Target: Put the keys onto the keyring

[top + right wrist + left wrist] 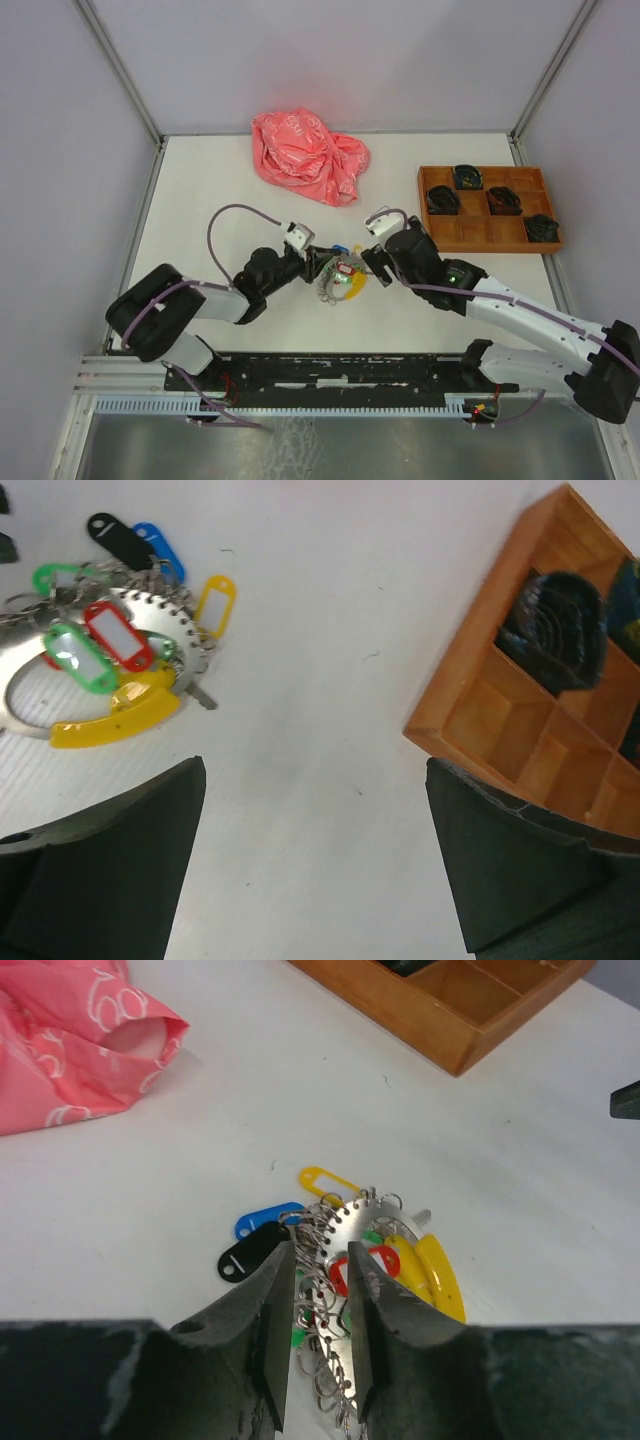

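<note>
The keyring (338,281) is a toothed silver disc (25,680) with a yellow handle (115,718), lying between the two arms. On it lie the keys' green tag (76,660) and red tag (116,636), and one key blade (200,696) sticks out past the handle. Yellow (215,601), blue (158,549) and black (114,534) tags fan out from its wire rings. My left gripper (318,1252) is held above the table at the left edge of the keyring, its jaws a little apart. My right gripper (315,770) stands wide open over bare table, to the right of the keyring.
A crumpled pink plastic bag (305,155) lies at the back centre. A wooden compartment tray (488,232) holding black coiled items (443,200) stands at the right, close to my right gripper (373,262).
</note>
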Available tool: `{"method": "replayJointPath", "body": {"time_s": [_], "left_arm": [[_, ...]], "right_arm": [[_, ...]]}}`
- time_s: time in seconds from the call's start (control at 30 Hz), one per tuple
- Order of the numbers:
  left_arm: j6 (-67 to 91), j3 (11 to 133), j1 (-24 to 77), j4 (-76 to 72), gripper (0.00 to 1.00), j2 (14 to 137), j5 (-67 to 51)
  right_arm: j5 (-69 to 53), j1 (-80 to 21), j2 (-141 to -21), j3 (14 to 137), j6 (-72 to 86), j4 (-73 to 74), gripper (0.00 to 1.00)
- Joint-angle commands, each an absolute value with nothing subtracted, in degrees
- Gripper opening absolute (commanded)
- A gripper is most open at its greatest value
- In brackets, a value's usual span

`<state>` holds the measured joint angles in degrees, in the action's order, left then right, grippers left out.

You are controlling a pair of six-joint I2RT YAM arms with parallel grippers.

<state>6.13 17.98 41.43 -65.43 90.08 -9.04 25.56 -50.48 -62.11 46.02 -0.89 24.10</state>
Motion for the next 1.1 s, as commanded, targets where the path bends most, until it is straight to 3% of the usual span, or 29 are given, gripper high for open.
{"method": "replayJointPath", "body": {"time_s": [0.0,0.07,0.23,0.3,0.43,0.7,0.83,1.07], "left_arm": [[8.3,23.3,41.2,-39.2,0.37,79.2,-1.7],[8.3,24.2,41.2,-32.5,0.42,75.0,-0.1],[13.0,29.7,41.2,-11.6,0.68,61.5,8.0],[12.9,32.0,41.2,-3.9,0.84,55.8,11.0],[9.5,34.7,41.2,4.8,0.99,44.1,19.1],[1.9,35.7,41.2,6.9,0.99,27.7,30.4],[-0.5,34.0,41.2,4.8,0.99,26.1,34.7],[0.8,31.5,40.8,0.4,0.99,26.1,31.8]], "right_arm": [[40.9,-50.0,-57.1,44.5,7.2,23.5,1.00],[45.5,-49.9,-56.6,44.7,8.0,25.4,1.00],[52.0,-49.9,-55.3,47.5,10.6,30.4,1.00],[53.5,-50.0,-54.6,48.3,11.4,31.8,1.00],[57.2,-49.9,-53.3,50.5,11.4,35.0,1.00],[65.3,-49.9,-46.9,51.5,7.0,35.4,1.00],[66.8,-49.9,-42.0,48.2,3.1,29.8,1.00],[63.7,-49.9,-37.8,45.9,1.0,26.0,1.00]]}}
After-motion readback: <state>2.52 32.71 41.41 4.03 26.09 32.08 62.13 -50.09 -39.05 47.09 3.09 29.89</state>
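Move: The loaded keyring with its keys and tags lies on the table, about 4 cm to the left hand's right, 2 cm back towards the bases and 7 cm below it. The red bag is about 29 cm ahead of that hand and 4 cm to its left. From the right hand the keyring is about 12 cm left, 2 cm back and 12 cm down; the wooden box's middle is some 15 cm ahead and 25 cm right. The left hand, already parting its fingers, backs away from the keyring, rising and swinging left about 19 cm each way while it opens wide and turns some 40 degrees counter-clockwise. The right hand, empty and wide open throughout, draws off the other way, about 14 cm right and 12 cm up towards the wooden box's side of the table, turning clockwise and tipping its fingers up from their downward slant as it goes. ##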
